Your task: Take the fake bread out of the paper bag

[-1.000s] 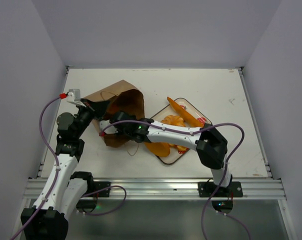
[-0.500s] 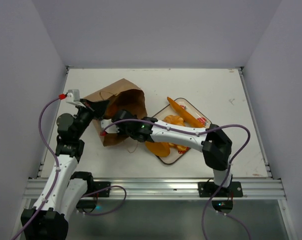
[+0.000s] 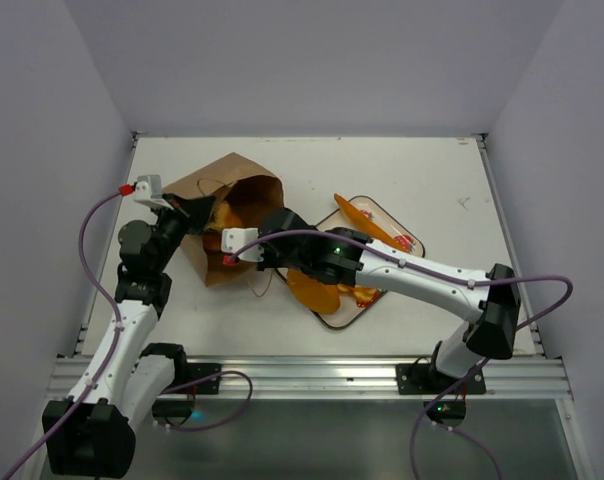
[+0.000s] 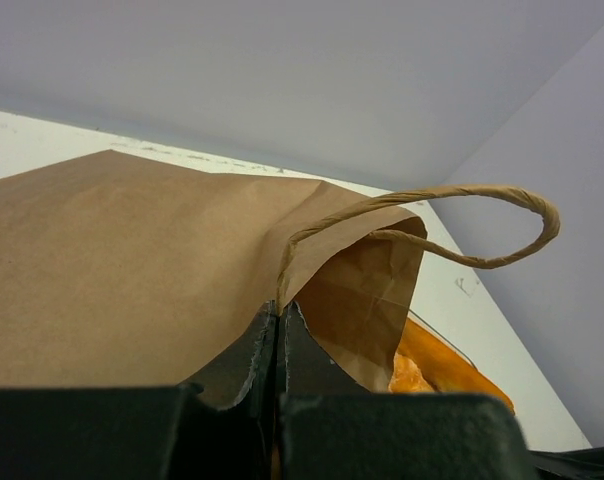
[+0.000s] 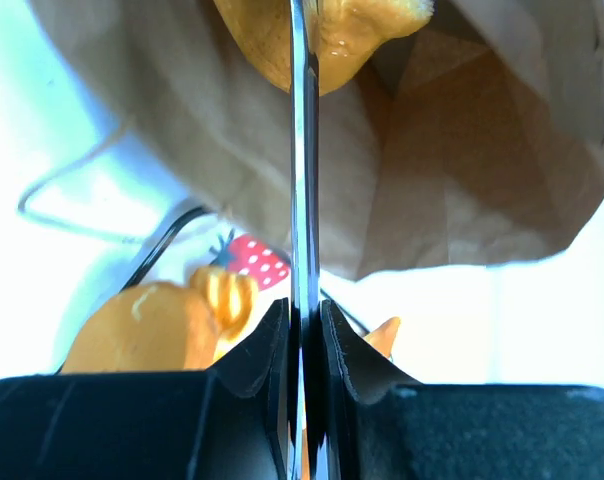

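Observation:
The brown paper bag lies on its side at the table's left, mouth toward the tray. My left gripper is shut on the bag's rim and holds the mouth up; one twisted handle loops out to the right. My right gripper is at the mouth, shut on thin metal tongs that hold a piece of fake bread. The tongs show edge-on between the jaws, the golden bread at their far end. From above, orange shows in the mouth.
The white strawberry-printed tray sits right of the bag under my right forearm. It holds a baguette, a flat orange disc and buns. A second bag handle trails on the table. Grey walls enclose the table.
The right gripper squeezed the tongs shut on the bread inside the bag and has drawn back toward the mouth, its elbow swinging right. Orange now shows in the bag mouth. The left gripper kept its hold.

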Motion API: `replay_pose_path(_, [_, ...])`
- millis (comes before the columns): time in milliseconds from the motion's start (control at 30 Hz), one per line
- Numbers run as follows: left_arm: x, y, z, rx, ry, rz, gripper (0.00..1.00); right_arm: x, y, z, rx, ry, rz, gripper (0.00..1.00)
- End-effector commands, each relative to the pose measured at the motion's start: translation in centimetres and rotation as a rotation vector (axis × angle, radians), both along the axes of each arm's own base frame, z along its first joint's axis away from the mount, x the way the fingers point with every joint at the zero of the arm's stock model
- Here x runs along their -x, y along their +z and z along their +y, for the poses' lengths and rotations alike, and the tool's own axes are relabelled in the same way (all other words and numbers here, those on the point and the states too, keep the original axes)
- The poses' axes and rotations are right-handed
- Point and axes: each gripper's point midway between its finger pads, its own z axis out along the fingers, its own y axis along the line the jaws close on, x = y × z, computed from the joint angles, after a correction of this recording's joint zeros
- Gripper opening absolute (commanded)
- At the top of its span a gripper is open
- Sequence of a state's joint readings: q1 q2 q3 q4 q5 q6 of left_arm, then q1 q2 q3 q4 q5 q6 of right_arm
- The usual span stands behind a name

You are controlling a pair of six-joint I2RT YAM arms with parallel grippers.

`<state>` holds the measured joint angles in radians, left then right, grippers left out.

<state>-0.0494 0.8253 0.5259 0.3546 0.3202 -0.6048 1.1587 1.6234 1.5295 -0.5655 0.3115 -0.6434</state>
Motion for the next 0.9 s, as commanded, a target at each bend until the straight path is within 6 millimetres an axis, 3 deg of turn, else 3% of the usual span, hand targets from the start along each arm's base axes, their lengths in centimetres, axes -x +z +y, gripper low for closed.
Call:
replay_pose_path(0, [-0.8, 2.3, 0.6, -0.036, 0.042, -0.079, 0.00, 1.1, 1.8, -1.2, -0.062, -0.010, 0.018, 0.00])
replay_pose_path(233, [-1.2, 2.9, 1.0, -0.050, 0.062, -0.099, 0.00, 2.6, 1.2, -3.8, -0.053, -0.021, 0.061, 0.00])
replay_pose_path(700, [-2.8, 2.8, 2.1, -0.103, 0.129, -0.087, 0.00, 5.4, 4.9, -9.9, -0.155, -0.024, 0.091, 0.00])
replay_pose_path(867, [-3.7, 3.2, 2.9, -0.114, 0.171, -0.076, 0.00, 5.9, 6.0, -13.1, -0.198, -0.043, 0.081, 0.00])
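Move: The right hand holds tongs that already grip a yellow bread inside the paper bag, about 11 cm ahead, 11 cm left and 9 cm below. The tray where the other breads lie is some 17 cm right, 6 cm ahead and 22 cm below; its round loaf is roughly 8 cm right and 1 cm back. The left fingers pinch the bag's rim by its handle; from them the tray lies about 31 cm right, level fore-and-aft. Rightward and somewhat back, the right hand draws the tongs and bread out through the bag's mouth, some 12 cm sideways; it first dips slightly, then climbs to finish about 5 cm higher, its left side tilting up a little. The left hand keeps its pinch on the rim and eases the bag the other way, forward and left by 3 to 4 cm, turning slightly counter-clockwise. ##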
